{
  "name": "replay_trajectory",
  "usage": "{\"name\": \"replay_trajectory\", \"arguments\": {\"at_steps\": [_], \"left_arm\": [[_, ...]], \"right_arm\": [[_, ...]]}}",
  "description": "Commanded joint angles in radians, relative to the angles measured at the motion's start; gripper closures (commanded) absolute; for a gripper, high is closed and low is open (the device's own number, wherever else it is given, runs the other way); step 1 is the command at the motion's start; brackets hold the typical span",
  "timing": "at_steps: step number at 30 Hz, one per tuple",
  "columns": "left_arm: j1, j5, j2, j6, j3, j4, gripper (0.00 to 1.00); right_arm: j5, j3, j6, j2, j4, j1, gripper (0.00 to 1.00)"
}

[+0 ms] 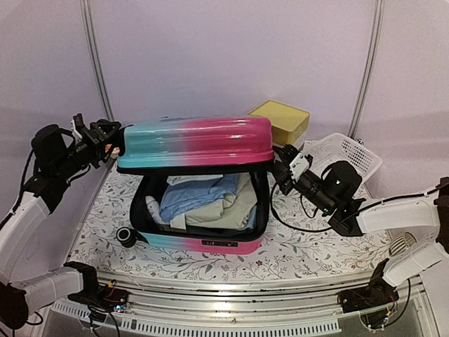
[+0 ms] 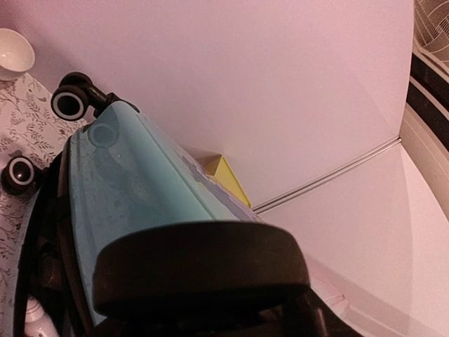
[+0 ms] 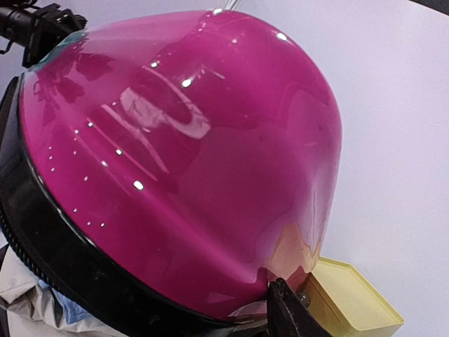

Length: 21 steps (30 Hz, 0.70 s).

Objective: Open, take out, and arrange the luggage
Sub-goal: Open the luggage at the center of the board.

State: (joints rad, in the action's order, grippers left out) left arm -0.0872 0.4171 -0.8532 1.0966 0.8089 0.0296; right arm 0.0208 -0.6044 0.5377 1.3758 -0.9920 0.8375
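The luggage [image 1: 196,140] lies on the table with its turquoise-to-pink lid raised about halfway over the base [image 1: 210,244]. Folded blue, white and beige clothes [image 1: 203,200] fill the base. My left gripper [image 1: 112,144] is at the lid's turquoise end, open by a black wheel [image 2: 200,270] that fills the bottom of the left wrist view. My right gripper [image 1: 282,168] is against the lid's pink end [image 3: 189,140]. Only one dark finger [image 3: 291,312] shows there, touching the shell near its rim.
A yellow-topped box [image 1: 280,119] stands behind the luggage and a white mesh basket [image 1: 347,154] sits at the back right. A white bowl [image 2: 14,53] lies on the flowered tablecloth [image 1: 316,253]. Purple walls close in behind.
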Motion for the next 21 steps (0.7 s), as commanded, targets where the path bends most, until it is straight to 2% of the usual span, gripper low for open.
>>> {"name": "replay_trajectory", "arguments": {"at_steps": [1,4,9,15,18,21], "left_arm": [[-0.014,-0.023,0.090,-0.209,0.086,-0.064,0.36],[-0.014,-0.091,0.122,-0.361,0.150,-0.195,0.19],[-0.014,-0.177,0.221,-0.559,0.205,-0.363,0.04],[-0.013,-0.162,0.302,-0.742,0.226,-0.447,0.02],[-0.014,-0.115,0.329,-0.823,0.201,-0.425,0.06],[-0.013,-0.108,0.336,-0.860,0.138,-0.359,0.06]], "right_arm": [[0.040,-0.122,-0.097,0.005,0.043,0.007,0.63],[0.097,-0.178,-0.141,0.022,0.088,0.007,0.62],[0.124,-0.255,-0.193,0.049,0.173,0.005,0.62],[0.150,-0.315,-0.267,0.067,0.215,-0.021,0.62],[0.137,-0.352,-0.312,0.073,0.253,-0.036,0.62],[0.118,-0.394,-0.344,0.087,0.298,-0.047,0.62]]}}
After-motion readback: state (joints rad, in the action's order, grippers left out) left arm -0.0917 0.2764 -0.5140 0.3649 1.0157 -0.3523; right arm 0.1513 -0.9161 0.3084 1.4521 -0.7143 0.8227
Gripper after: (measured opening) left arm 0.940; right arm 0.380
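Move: From the left gripper, closed on the corner wheel of the luggage lid, the lid's middle is about 24 cm right, 10 cm ahead and 5 cm lower; the folded clothes are level with it, some 26 cm right and 24 cm down. From the right gripper, on the lid's right edge, the lid's middle is about 24 cm left and 10 cm ahead, the yellow box 20 cm straight ahead and 12 cm lower, and the white basket 16 cm ahead, 18 cm right, 25 cm down. Open the left gripper to let go of the lid's corner wheel and draw it back and up, about 11 cm back and 9 cm up, rolling its left side up and tipping the fingers upward. Meanwhile keep the right gripper's fingers on the lid's right edge at the same gap and carry that end forward and up, about 5 cm each way, towards the yellow box. ##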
